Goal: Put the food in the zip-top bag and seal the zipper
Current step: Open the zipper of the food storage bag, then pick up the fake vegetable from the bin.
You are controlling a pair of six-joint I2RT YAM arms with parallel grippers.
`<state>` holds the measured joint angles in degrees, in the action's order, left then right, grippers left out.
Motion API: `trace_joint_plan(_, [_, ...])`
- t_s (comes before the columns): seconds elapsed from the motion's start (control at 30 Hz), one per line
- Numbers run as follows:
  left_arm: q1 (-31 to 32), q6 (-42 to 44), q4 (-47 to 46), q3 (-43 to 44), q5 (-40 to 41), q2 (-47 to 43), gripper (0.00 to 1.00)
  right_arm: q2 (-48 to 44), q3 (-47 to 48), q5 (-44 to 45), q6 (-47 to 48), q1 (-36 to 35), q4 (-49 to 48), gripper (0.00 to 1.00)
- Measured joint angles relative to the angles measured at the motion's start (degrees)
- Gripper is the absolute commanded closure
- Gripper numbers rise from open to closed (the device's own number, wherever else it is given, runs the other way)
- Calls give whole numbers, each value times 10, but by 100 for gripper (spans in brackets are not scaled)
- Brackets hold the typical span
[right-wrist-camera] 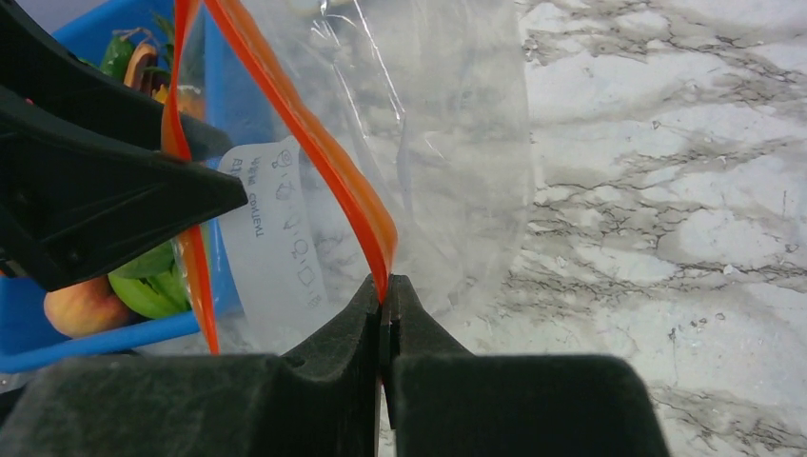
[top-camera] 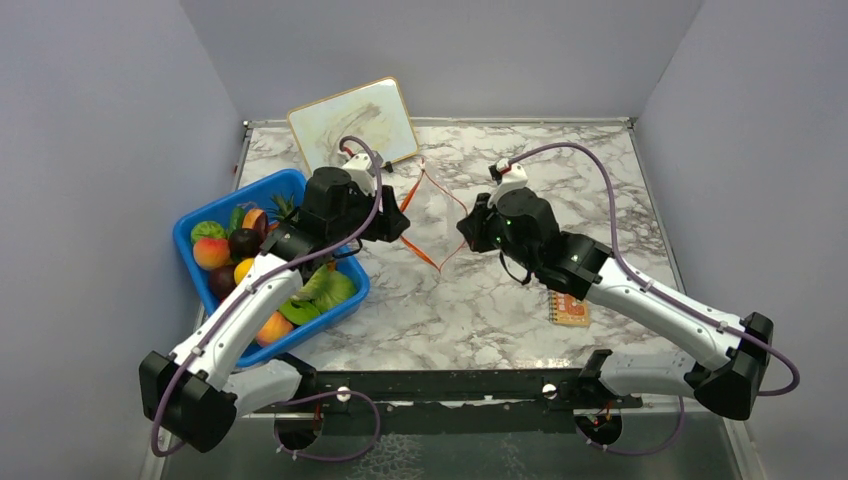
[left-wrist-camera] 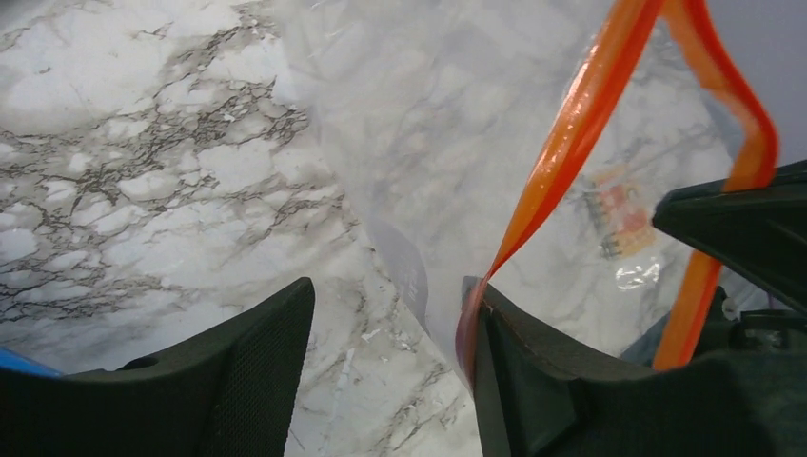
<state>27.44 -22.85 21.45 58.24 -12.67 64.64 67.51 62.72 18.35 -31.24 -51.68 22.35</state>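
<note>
The zip-top bag (top-camera: 432, 215) hangs clear and open-mouthed between my two grippers above the marble. Its zipper (top-camera: 422, 253) shows as two parted orange-red strips. My right gripper (right-wrist-camera: 385, 286) is shut on one strip of the zipper (right-wrist-camera: 324, 162). My left gripper (left-wrist-camera: 390, 305) stands open; the other zipper strip (left-wrist-camera: 571, 143) lies against the inner face of its right finger (left-wrist-camera: 504, 333), and nothing is clamped. The food (top-camera: 240, 250), toy fruits and vegetables in green, orange, yellow and purple, lies in the blue tub (top-camera: 190, 225) to the left. No food shows inside the bag (left-wrist-camera: 457, 114).
A framed whiteboard (top-camera: 352, 122) leans at the back wall behind the left gripper (top-camera: 400, 222). A small orange notepad (top-camera: 569, 308) lies on the marble under the right arm. The blue tub (right-wrist-camera: 86, 343) stands close beside the bag's left side.
</note>
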Motion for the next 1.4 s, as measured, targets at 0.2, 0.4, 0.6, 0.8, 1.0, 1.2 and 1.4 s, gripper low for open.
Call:
trace_joint_plan(0.2, [0,-7,-2,0,-24,-54,24,3,0,-4,1,0,5,99])
trace_joint_plan(0.4, [0,-19,-12,0,-46,-99,21,3,2,20,10,0,21,99])
trace_joint_plan(0.6, [0,-21,-1,-1,21,-112,14,3,39,56,21,0,77,99])
trace_joint_plan(0.8, [-1,-31,24,-32,151,-112,12,3,55,78,33,0,101,99])
trace_joint_plan(1.0, [-8,-62,71,-34,260,-107,12,12,20,43,38,0,75,99])
trace_joint_plan(1.2, [-12,-114,157,-31,312,-103,15,47,2,4,43,0,59,99])
trace_joint_plan(1.4, [-12,-154,242,-17,352,-122,1,47,-9,2,51,0,45,99])
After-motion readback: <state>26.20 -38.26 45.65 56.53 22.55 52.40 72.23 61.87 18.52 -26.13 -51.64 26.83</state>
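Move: The blue bin of food has its middle some 30 cm to the left hand's left, level with it fore and aft and about 18 cm below; the green cabbage in its near right part is about 15 cm left, 6 cm back and 19 cm below that hand. The open bag mouth is level with the left hand, 6 cm to its right. From the right hand, the bag mouth is 5 cm left and 3 cm ahead, at its height; the bin's middle lies about 41 cm left, 4 cm ahead and 20 cm below. Free the left gripper from the bag's orange lip: finish opening it, rise 6 to 7 cm while drawing slightly back, then swing left about 13 cm and sink over the bin's right side, turning roughly 40 degrees counter-clockwise. Keep the right gripper pinched on its lip, easing it a little right and then lowering it about 5 cm with a slight roll, left side down. ##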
